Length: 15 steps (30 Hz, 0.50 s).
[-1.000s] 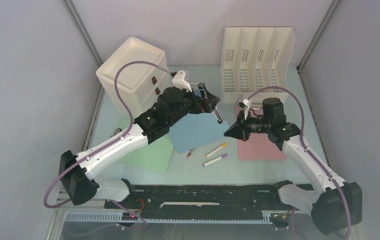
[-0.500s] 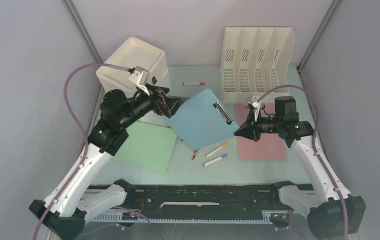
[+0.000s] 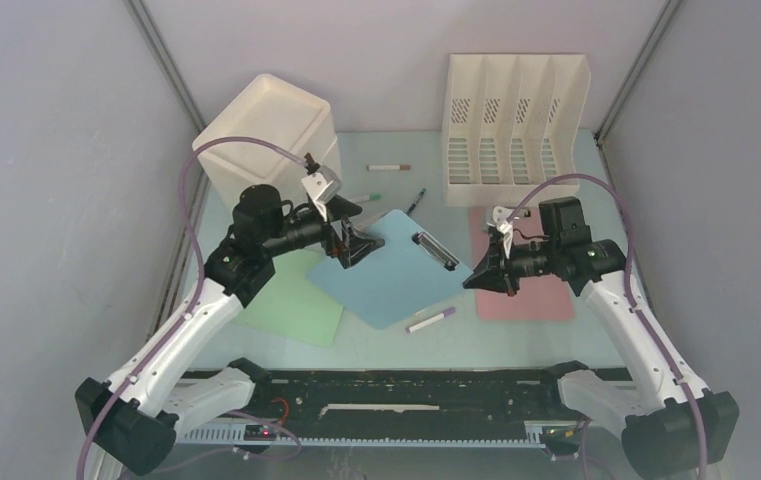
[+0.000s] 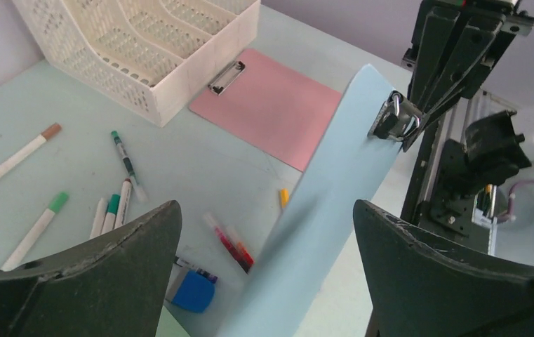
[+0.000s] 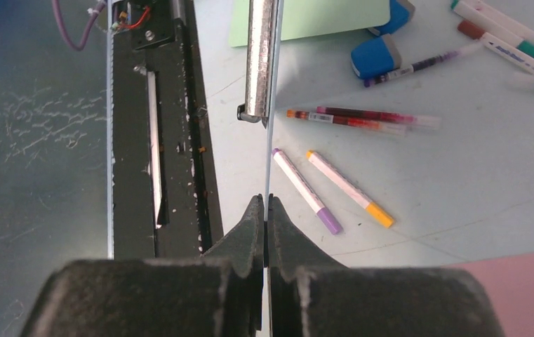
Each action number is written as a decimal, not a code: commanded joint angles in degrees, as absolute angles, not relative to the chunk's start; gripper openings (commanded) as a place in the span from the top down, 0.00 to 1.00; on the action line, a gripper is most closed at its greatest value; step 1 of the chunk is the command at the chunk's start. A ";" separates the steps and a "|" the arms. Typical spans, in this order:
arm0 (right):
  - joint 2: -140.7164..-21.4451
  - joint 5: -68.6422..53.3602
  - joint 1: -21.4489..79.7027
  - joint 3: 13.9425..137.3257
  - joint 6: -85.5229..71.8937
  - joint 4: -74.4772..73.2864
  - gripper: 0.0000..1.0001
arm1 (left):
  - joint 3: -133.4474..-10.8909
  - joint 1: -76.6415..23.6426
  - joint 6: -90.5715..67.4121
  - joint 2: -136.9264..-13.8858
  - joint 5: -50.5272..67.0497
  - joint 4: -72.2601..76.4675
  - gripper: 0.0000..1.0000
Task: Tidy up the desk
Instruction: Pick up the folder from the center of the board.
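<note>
The pale mint desk (image 3: 516, 335) holds scattered stationery. My right gripper (image 3: 471, 280) is shut on the right edge of a blue clipboard (image 3: 391, 275) and holds it tilted off the desk. In the right wrist view the pads (image 5: 257, 217) pinch the board edge-on below its metal clip (image 5: 258, 56). My left gripper (image 3: 351, 245) is at the board's left edge. In the left wrist view it (image 4: 267, 217) is wide open, with the blue clipboard (image 4: 334, 182) passing between the fingers untouched.
A cream drawer unit (image 3: 271, 130) stands back left and a cream file rack (image 3: 516, 110) back right. A pink clipboard (image 3: 531, 285) and a green board (image 3: 291, 300) lie flat. Markers (image 3: 389, 167), red pens (image 4: 232, 242) and a blue eraser (image 4: 190, 291) are scattered. A black rail (image 3: 406, 390) runs along the front.
My left gripper drew back from the blue clipboard to the left, then returned to its left edge, open. The board swung round and shifted toward me in the right gripper.
</note>
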<state>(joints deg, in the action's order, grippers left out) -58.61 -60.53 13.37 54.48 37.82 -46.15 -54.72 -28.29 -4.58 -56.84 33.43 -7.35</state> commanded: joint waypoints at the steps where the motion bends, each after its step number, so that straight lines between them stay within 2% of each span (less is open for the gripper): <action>1: -58.09 -64.80 14.74 57.28 43.47 -49.60 1.00 | -55.53 -28.04 4.43 -56.67 40.19 -4.57 0.00; 5: -58.66 -64.55 16.02 57.28 43.68 -49.69 1.00 | -55.16 -27.88 7.41 -57.70 46.15 -8.88 0.11; 7: -58.89 -64.43 16.61 57.61 43.28 -49.60 1.00 | -56.14 -27.86 8.40 -58.43 50.17 -11.53 0.21; 10: -59.57 -64.42 17.22 58.40 42.66 -50.02 1.00 | -57.27 -27.75 10.21 -59.24 55.87 -14.40 0.29; 13: -59.86 -63.94 17.33 58.93 41.96 -50.10 1.00 | -57.17 -27.77 10.11 -60.12 58.74 -14.72 0.48; 15: -59.81 -63.78 17.27 59.20 41.19 -49.79 1.00 | -57.70 -27.82 10.06 -61.24 60.60 -15.04 0.68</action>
<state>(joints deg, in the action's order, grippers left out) -59.99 -62.00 16.99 56.23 41.71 -50.19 -54.83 -28.10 8.19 -60.03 53.10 -13.65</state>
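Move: Hanging steeply from the right hand's fingers, the blue folder has its middle about 3 cm back, 3 cm to the right and 11 cm below the left hand, its upper edge far closer. From the right hand that middle is some 15 cm left, 3 cm ahead and 3 cm lower. On the table some 30 cm below the left hand, the green folder lies about 18 cm left and 5 cm ahead; the purple marker is 13 cm right, level with it. Drawing back about 5 cm while sinking nearly 3 cm and easing a little right, the left hand turns some 20 degrees clockwise and closes its wide-open fingers to about half around the blue folder's upper edge; contact can't be made out yet. The right hand keeps its pinch on the corner by the clip and carries it back about 2 cm and slightly left. ##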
